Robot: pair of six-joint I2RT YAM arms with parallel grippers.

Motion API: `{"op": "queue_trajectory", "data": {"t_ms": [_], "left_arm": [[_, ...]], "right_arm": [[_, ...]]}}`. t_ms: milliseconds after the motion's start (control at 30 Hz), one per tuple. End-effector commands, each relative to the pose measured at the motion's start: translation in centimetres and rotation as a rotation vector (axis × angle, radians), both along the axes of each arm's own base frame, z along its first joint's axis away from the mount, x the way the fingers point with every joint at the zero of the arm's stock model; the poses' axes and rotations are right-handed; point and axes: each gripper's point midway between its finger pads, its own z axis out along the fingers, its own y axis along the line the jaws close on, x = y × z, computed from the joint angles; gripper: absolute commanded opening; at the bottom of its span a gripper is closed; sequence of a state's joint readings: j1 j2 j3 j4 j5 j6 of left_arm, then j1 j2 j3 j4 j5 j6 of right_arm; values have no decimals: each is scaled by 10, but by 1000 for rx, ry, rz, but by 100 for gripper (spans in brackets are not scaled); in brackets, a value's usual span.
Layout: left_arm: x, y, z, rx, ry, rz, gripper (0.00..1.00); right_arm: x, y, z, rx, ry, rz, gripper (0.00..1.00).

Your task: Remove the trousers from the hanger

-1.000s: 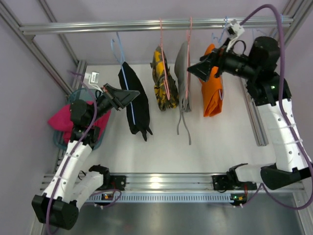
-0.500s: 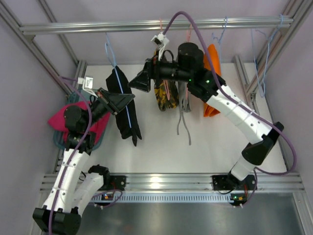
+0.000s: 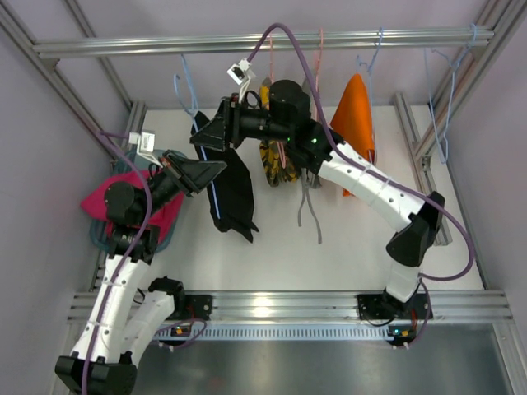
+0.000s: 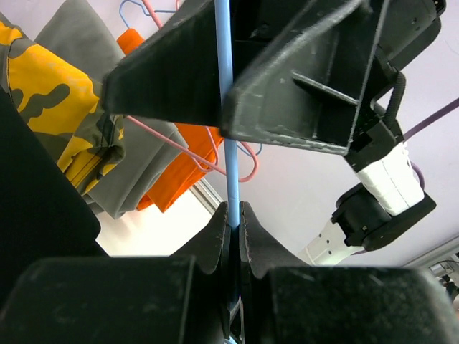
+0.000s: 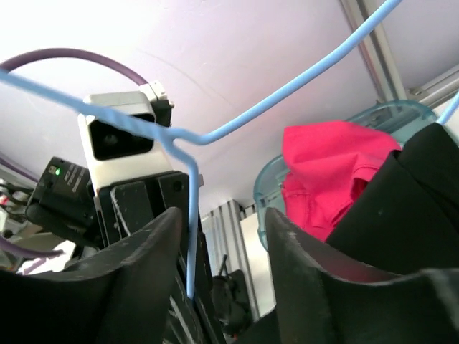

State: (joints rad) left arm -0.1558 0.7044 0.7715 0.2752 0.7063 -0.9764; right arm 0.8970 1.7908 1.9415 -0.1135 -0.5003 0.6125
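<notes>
Black trousers (image 3: 232, 193) hang on a blue hanger (image 3: 216, 197) whose hook (image 3: 183, 89) is off the top rail. My left gripper (image 3: 217, 168) is shut on the hanger's wire (image 4: 231, 165), and the wire runs straight up out of its jaws (image 4: 234, 213). My right gripper (image 3: 199, 140) sits just above, at the top of the black trousers. It is open, its fingers either side of the hanger wire (image 5: 190, 236), which lies close to one finger (image 5: 143, 272). Pink trousers (image 3: 105, 204) lie in a teal basket (image 5: 271, 188) at the left.
A yellow camouflage garment (image 3: 276, 156), a grey one (image 3: 310, 181) and an orange one (image 3: 354, 123) hang on pink and blue hangers along the rail (image 3: 370, 38). Bare blue hangers (image 3: 445, 99) hang at the far right. Aluminium frame posts flank the table.
My right arm swung left from the orange garment to the black trousers' hanger, and its jaws narrowed. The left gripper kept its hold; the black trousers swayed slightly.
</notes>
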Motion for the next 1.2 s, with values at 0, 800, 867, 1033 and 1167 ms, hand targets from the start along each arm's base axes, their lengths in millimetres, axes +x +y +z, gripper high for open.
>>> {"op": "queue_trajectory", "data": {"t_ms": [0,800,867,1033,1167], "left_arm": [[-15,4,39,-22,-158,8,0],[-17,30,7,306,-244,225,46],[-21,36,0,374,-270,257,67],[-42,46,-11,548,-395,276,79],[-60,53,-44,747,-478,232,80]], "right_arm": [[-16,13,34,112,-13,54,48],[-14,-12,53,173,259,33,0],[-11,-15,55,184,289,22,0],[-11,-21,63,205,345,13,0],[-10,-25,74,232,368,12,0]]}}
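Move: The shut left fingers still hold the near shoulder wire of the blue hanger. The half-open right fingers straddle it just below the neck, at a pinch spot about 2 cm left, 1 cm back and 1 cm below the right hand. From the left hand that spot is roughly 5 cm ahead, 1 cm left and 5 cm up. The black trousers hang about 5 cm ahead of the left hand, level sideways, 12 cm below; the camouflage trousers about 5 cm ahead, 12 cm right, 8 cm below. The right hand eases some 2 cm left and a little back, pinches the hanger's shoulder wire just under the neck, then keeps its grip, rolling about 25 degrees around its finger line and drifting some 2 cm forward and a little right. The left hand stays nearly still on the wire until the right has closed, then opens wide, lets go and backs off about 5 cm back and nearly as far left, sinking a little at the end as its wrist turns some 40 degrees, its left side rising and its fingers swinging round towards straight ahead. ##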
